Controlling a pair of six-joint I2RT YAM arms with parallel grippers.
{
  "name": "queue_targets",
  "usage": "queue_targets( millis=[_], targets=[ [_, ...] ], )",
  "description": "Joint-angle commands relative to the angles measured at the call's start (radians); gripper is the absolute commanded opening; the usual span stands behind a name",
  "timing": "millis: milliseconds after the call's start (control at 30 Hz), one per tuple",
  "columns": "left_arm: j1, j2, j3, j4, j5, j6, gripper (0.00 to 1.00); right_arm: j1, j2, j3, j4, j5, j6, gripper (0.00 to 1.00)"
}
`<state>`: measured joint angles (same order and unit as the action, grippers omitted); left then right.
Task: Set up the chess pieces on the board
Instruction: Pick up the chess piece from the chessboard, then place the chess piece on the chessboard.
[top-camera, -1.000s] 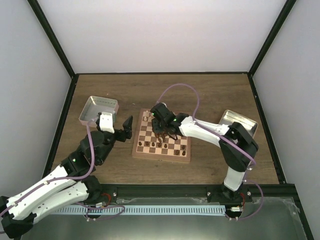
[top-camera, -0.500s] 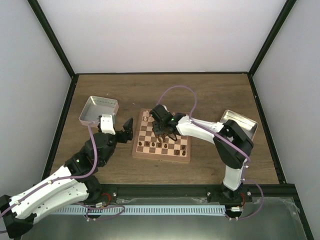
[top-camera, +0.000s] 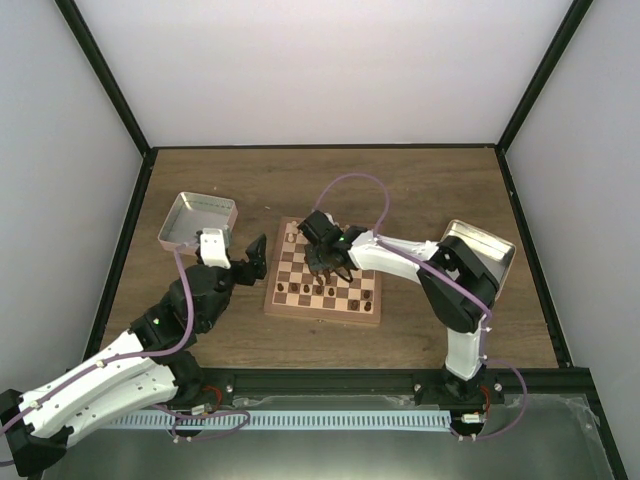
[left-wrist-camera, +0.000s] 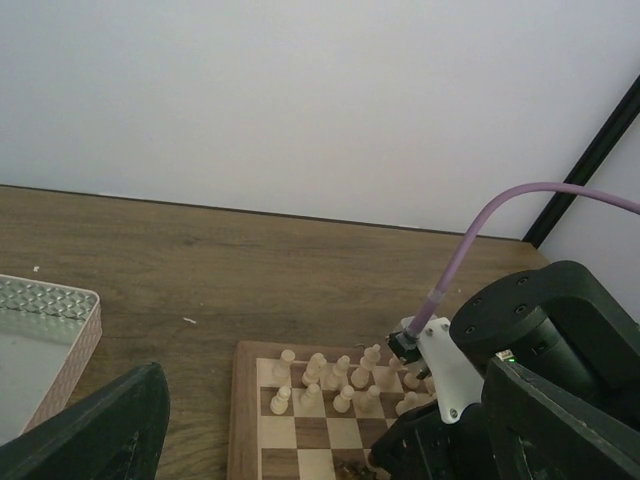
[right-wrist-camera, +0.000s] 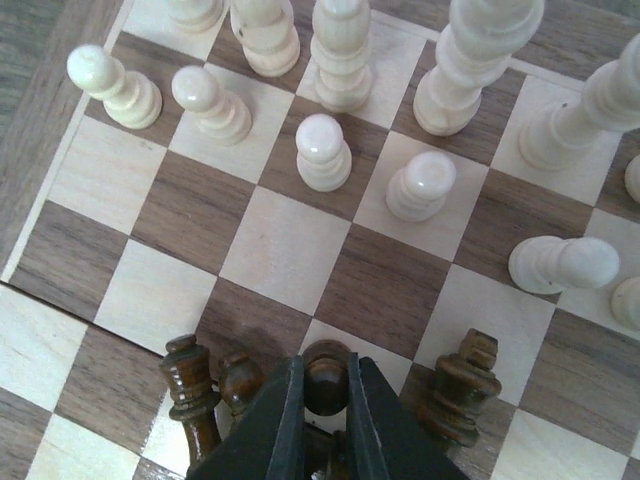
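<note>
The board (top-camera: 272, 298) lies mid-table. My right gripper (top-camera: 322, 262) hovers low over its middle. In the right wrist view this gripper (right-wrist-camera: 326, 385) is shut on the round head of a dark pawn (right-wrist-camera: 326, 372) standing on a light square. A taller dark piece (right-wrist-camera: 192, 385) stands to its left and a dark crowned piece (right-wrist-camera: 462, 385) to its right. Cream pieces (right-wrist-camera: 323, 150) stand in the far rows. My left gripper (top-camera: 258, 252) is open beside the board's left edge, holding nothing.
A metal tray (top-camera: 197, 220) sits far left of the board and another tray (top-camera: 480, 245) to the right. In the left wrist view the right arm's black wrist (left-wrist-camera: 545, 340) and purple cable (left-wrist-camera: 470, 250) rise over the board's cream rows (left-wrist-camera: 345, 375).
The right gripper's jaws have closed onto the dark pawn, after the wrist shifted slightly left over the board. The left arm has barely moved and stays open.
</note>
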<state>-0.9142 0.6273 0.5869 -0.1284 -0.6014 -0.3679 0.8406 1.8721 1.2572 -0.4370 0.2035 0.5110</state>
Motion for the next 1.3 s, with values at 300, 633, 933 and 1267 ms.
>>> queue_targets(
  millis=[300, 633, 933, 1267],
  targets=[
    [0.008, 0.000, 0.009, 0.021, -0.014, -0.037, 0.87, -0.006, -0.091, 0.016, 0.070, 0.012, -0.038, 0.07],
    [0.010, 0.008, 0.008, 0.034, -0.020, -0.026, 0.88, -0.007, -0.322, -0.176, -0.035, -0.033, 0.040, 0.07],
    [0.010, 0.014, 0.001, 0.036, -0.011, -0.036, 0.88, -0.003, -0.425, -0.311, -0.074, -0.114, 0.045, 0.07],
    [0.011, 0.018, -0.013, 0.031, -0.014, -0.067, 0.88, 0.002, -0.388, -0.351, -0.054, -0.151, 0.021, 0.06]
  ],
)
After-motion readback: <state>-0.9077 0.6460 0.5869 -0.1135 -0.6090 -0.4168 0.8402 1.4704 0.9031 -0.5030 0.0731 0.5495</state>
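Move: The dark pawn is already between my right fingertips. The empty square it goes to, in the dark pawn row, lies about 9 cm back, 6 cm right and 3 cm down. The row's fifth pawn stands 3 cm left of that square, and the rightmost pawn 6 cm right of it. The pile of fallen dark pieces is centred about 3 cm behind my fingers. From my left hand the square is roughly 2 cm back, 18 cm right and 24 cm down. Keeping the pawn pinched in my right fingertips, I ease it about 1 cm forward and raise it some 7 cm off the board. I then swing it back and to the right, away from the fallen pieces, about 9 cm back and 6 cm right in all. Over the last part I sink about 5 cm towards the gap in the dark pawn row, tipping my fingertips slightly back towards my base. ##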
